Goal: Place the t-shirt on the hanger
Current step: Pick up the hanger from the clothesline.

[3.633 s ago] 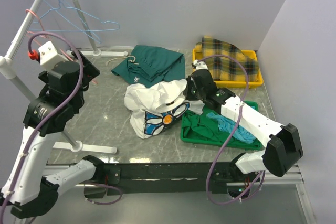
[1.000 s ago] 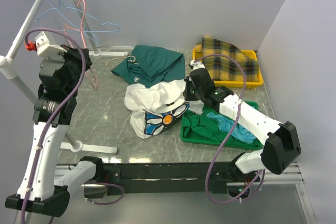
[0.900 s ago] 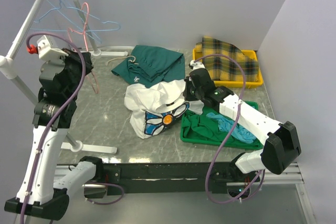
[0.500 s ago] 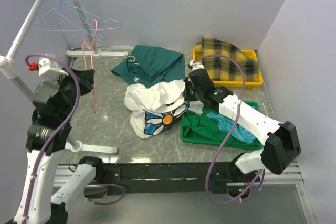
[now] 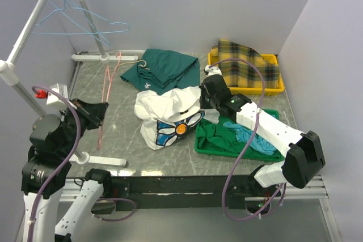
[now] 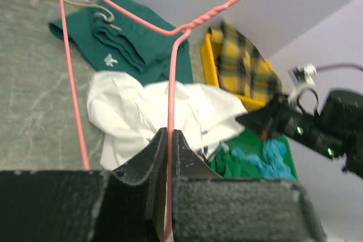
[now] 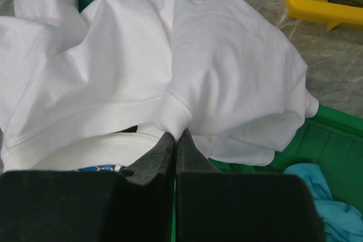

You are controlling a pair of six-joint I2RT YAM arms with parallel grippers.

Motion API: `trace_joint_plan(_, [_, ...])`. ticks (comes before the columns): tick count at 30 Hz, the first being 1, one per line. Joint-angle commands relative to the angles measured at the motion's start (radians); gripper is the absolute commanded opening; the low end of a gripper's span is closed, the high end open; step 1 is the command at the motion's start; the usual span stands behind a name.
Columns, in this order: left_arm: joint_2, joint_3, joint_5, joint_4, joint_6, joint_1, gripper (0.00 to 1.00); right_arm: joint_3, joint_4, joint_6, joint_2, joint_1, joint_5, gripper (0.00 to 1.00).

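The white t-shirt (image 5: 167,109) lies crumpled mid-table, its blue flower print facing the near edge. My right gripper (image 5: 203,99) is at the shirt's right side, shut on a fold of white cloth (image 7: 177,116), as the right wrist view (image 7: 176,134) shows. The pink-red wire hanger (image 5: 106,89) is off the rack, left of the shirt and slanting over the table. My left gripper (image 5: 101,111) is shut on one of its wires. In the left wrist view that wire (image 6: 171,83) runs up from between the closed jaws (image 6: 168,134), with the t-shirt (image 6: 142,103) beyond.
A dark green garment (image 5: 164,69) lies behind the shirt. A yellow tray (image 5: 258,89) with plaid cloth sits at the back right. A green tray (image 5: 211,151) of green and blue cloths is under my right arm. Light blue hangers (image 5: 85,21) hang on the rack at left.
My left arm has come down and towards the near edge, taking the pink hanger off the rail and down over the table. The right arm and the shirt have stayed put.
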Motion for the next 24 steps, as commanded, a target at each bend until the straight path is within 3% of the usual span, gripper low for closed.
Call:
trace_joint_plan(1, [-0.038,0.017,0.162,-0.027,0.027,-0.003,0.01,0.029,0.007,-0.021,0.000,0.004,0.052,0.00])
trace_joint_plan(7, [-0.039,-0.002,0.438,-0.021,0.009,-0.010,0.01,0.006,0.039,-0.012,-0.006,-0.014,0.078,0.00])
trace_joint_plan(12, [-0.042,-0.131,0.746,0.156,-0.082,-0.030,0.01,-0.025,0.080,-0.004,-0.030,-0.054,0.077,0.00])
trace_joint_plan(24, [0.041,-0.112,0.873,0.229,-0.120,-0.113,0.01,-0.010,0.123,0.016,0.012,-0.148,-0.078,0.00])
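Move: The left hand already grips the pink hanger. The t-shirt it is bound for lies about 10 cm ahead, 19 cm to its right and 33 cm below. The right hand holds the shirt's edge, with the shirt's middle some 4 cm back, 11 cm left and 12 cm below that hand. From the right hand, the green tray is about 14 cm back and 13 cm right, the yellow tray roughly 12 cm ahead and 18 cm right, both 16 cm lower. Still pinching the pink hanger by one of its shoulders, the left hand sweeps about 12 cm right and 9 cm back, while the wrist turns some 50 degrees clockwise, swinging the hanger's free end across towards the right hand. The right hand keeps its pinch on the t-shirt's edge and slides forward and right, away from the left arm, about 5 cm in all. ##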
